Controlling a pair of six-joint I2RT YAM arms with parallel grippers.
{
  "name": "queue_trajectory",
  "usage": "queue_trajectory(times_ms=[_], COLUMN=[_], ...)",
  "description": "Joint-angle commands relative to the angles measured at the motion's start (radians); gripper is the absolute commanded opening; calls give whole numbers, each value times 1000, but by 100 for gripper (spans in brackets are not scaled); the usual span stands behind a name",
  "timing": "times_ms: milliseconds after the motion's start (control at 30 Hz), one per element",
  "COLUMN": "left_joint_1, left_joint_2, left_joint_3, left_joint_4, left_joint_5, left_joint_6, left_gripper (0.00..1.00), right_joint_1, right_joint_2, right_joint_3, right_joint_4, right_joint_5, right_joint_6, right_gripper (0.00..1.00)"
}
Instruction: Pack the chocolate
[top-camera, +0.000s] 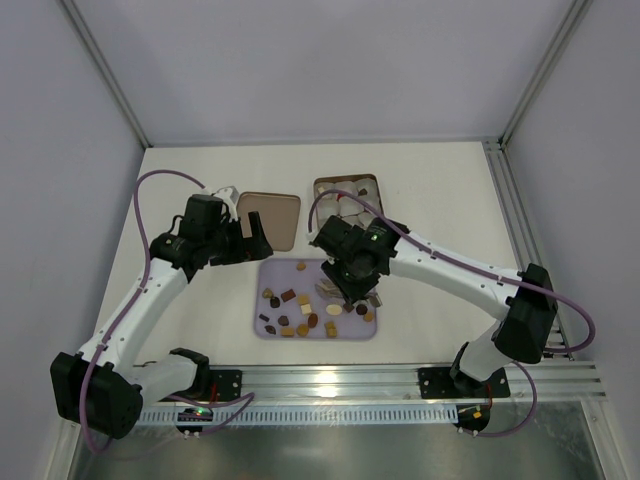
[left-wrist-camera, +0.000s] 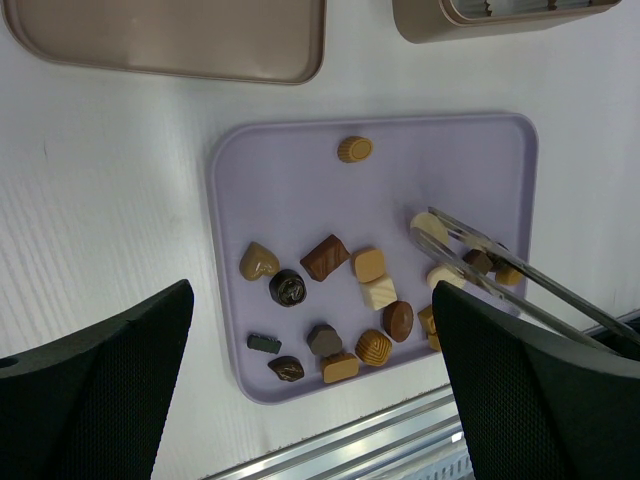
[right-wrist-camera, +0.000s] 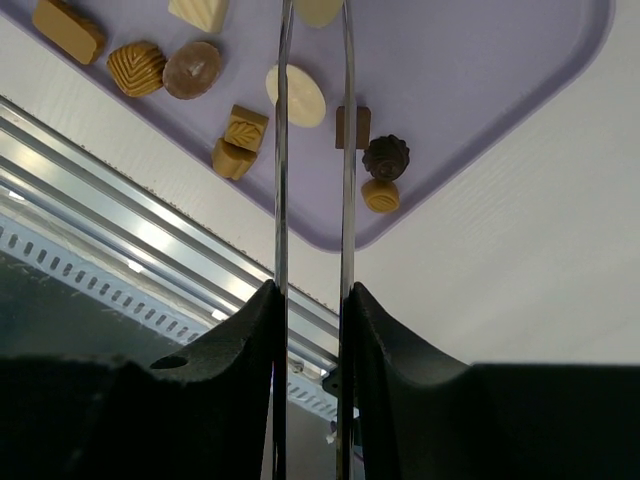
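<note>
Several small chocolates (top-camera: 303, 298) in dark brown, caramel and cream lie scattered on a lilac tray (top-camera: 280, 272). My right gripper (top-camera: 346, 276) is shut on a pair of metal tongs (right-wrist-camera: 280, 200), its fingers (right-wrist-camera: 250, 330) pressing the two arms inward. The tong tips (left-wrist-camera: 425, 225) sit at a cream piece (left-wrist-camera: 428, 230) near the tray's right side; I cannot tell if they pinch it. My left gripper (top-camera: 250, 228) hangs open above the near edge of the tin's lid, nothing between its fingers.
A gold-brown tin (top-camera: 347, 195) with white paper cups stands behind the tray at the right, and its lid (top-camera: 270, 218) lies upside down to the left of it. An aluminium rail (top-camera: 330, 378) runs along the table's near edge.
</note>
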Motion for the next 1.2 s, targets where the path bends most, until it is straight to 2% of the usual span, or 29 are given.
queue_trajectory(times_ms=[0, 200, 367, 700, 967, 1167], left_joint_1=[-2, -2, -2, -2, -2, -2], left_joint_2=[-13, -16, -17, -20, -22, -23], left_joint_3=[1, 3, 3, 3, 1, -2], left_joint_4=[4, 5, 5, 4, 4, 5], left_joint_5=[-3, -5, -2, 0, 0, -2], left_joint_6=[9, 9, 7, 9, 9, 9], left_gripper=[100, 100, 100, 100, 100, 100], right_joint_1=[-17, -73, -184, -349, -376, -379], right_joint_2=[-47, -53, -28, 156, 335, 384], right_joint_3=[66, 147, 252, 486, 594, 595], right_joint_4=[-8, -25, -28, 53, 62, 73], right_joint_5=[24, 35, 49, 38, 46, 46], right_joint_6=[1, -19, -62, -100, -108, -108], right_gripper=[35, 35, 35, 35, 35, 35])
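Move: The right hand's tweezers already hold a pale oval chocolate, its middle some 3 cm ahead, 7 cm left and 8 cm below the hand. The left-column, middle-row paper cup it goes to lies about 24 cm ahead, 5 cm left and 7 cm below; the packed pale chocolate is 4 cm beyond that cup, and the brown lid stands 20 cm ahead and 20 cm left of the hand. From the left hand, the cup lies 14 cm ahead, 16 cm right, 10 cm below. The right hand carries the pinched pale oval chocolate away from the purple tray and about 20 cm forward to the box in one arc, rising nearly 10 cm on the way and then sinking some 7 cm towards the middle cup of the box's left column. As it travels, the wrist turns clockwise by 15 to 20 degrees and swings the fingers' tips somewhat forward, while the grip on the tweezers stays unchanged. ##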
